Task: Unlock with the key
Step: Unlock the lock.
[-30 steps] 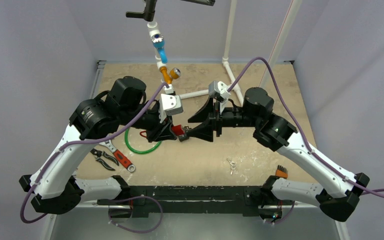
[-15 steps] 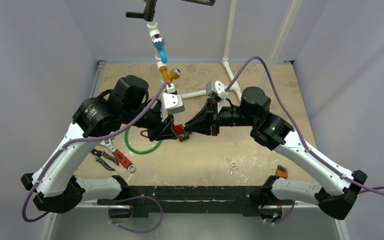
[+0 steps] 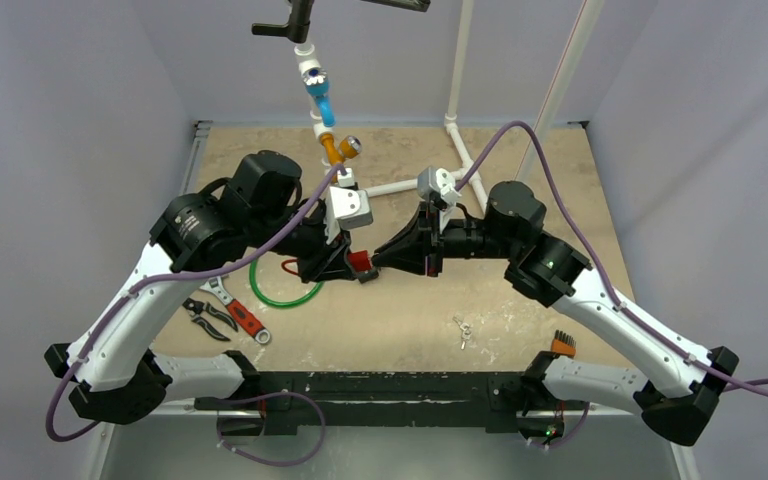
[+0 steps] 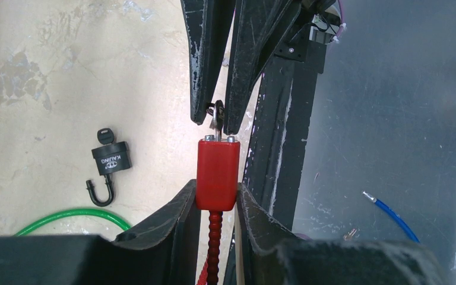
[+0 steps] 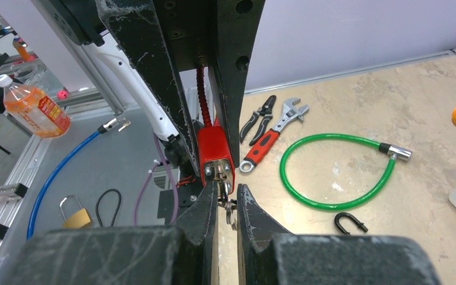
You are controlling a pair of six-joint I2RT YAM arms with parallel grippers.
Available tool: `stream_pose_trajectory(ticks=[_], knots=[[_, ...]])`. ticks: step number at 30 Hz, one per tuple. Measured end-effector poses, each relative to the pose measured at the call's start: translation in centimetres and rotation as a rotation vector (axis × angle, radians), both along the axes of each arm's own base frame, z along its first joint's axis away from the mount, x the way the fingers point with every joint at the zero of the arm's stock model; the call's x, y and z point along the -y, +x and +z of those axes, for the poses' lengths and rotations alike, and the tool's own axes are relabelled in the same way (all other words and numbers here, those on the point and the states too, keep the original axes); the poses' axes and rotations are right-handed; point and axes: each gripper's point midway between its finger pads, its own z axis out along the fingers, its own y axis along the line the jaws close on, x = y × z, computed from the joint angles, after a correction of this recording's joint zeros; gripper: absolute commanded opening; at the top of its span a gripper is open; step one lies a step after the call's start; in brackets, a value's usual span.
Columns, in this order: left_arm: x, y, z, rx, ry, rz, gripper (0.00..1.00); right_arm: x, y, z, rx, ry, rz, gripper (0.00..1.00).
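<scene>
A red lock (image 3: 360,263) with a red ribbed cable hangs above the table centre, and my left gripper (image 3: 346,262) is shut on its body. The left wrist view shows the lock body (image 4: 218,172) squeezed between my left gripper's (image 4: 217,193) two fingers. A small dark key (image 4: 216,113) sticks out of the lock's far end. My right gripper (image 3: 380,258) meets it from the right, shut on the key. Seen from the right wrist, the key (image 5: 222,180) and its ring sit between my right gripper's (image 5: 228,191) tips, against the lock face (image 5: 215,151).
A green cable loop (image 3: 282,285), pliers and a red-handled wrench (image 3: 228,314) lie at the left. A black padlock (image 4: 111,160) with its own key rests on the table. Loose keys (image 3: 462,330) lie near the front. White pipework (image 3: 460,150) stands behind.
My right gripper has shut, from wide open, onto the key at the lock's end. The left gripper keeps its hold on the lock.
</scene>
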Motion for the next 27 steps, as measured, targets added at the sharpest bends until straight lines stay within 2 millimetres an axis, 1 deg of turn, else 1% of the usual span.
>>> stream_pose_trajectory(ticks=[12,14,19,20,22,24,27], knots=[[-0.1,0.0,0.3,0.016,0.006,-0.011,0.00,-0.1,-0.1,0.0,0.007,0.008,0.006,0.00],[-0.1,0.0,0.3,0.016,0.006,-0.011,0.00,-0.1,-0.1,0.0,0.008,0.010,0.006,0.05],[-0.1,0.0,0.3,0.017,0.005,-0.012,0.00,0.2,-0.2,0.2,0.012,0.019,0.002,0.31],[-0.1,0.0,0.3,0.017,0.005,-0.011,0.00,0.3,-0.3,0.1,0.011,0.018,0.003,0.33],[-0.2,0.0,0.4,0.021,0.001,-0.010,0.00,0.5,-0.6,-0.2,0.005,0.011,0.004,0.34],[-0.2,0.0,0.4,0.022,0.000,-0.010,0.00,0.7,-0.8,-0.3,0.000,0.006,0.004,0.31],[-0.2,0.0,0.5,0.023,-0.001,-0.010,0.00,1.0,-1.0,0.0,0.006,0.012,0.002,0.33]])
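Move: The key stands in the red lock and is already pinched between the right fingertips, so it lies right at that hand point; the lock body is some 3 cm to this hand's left and about 2 cm higher. The open black padlock lies on the table about 10 cm ahead, 3 cm left and 20 cm below. The spare keys lie roughly 16 cm to the right, level fore and aft, also 20 cm below. From the left hand the key is about 5 cm to the right and 3 cm lower. Backing off to the right and towards its base by about 1.5 cm in all, after first staying put on the key, the right hand opens its fingers to roughly a third and lets go of the key, with no real turn of the wrist. The left hand keeps its pinch on the red lock body and stays nearly still. ##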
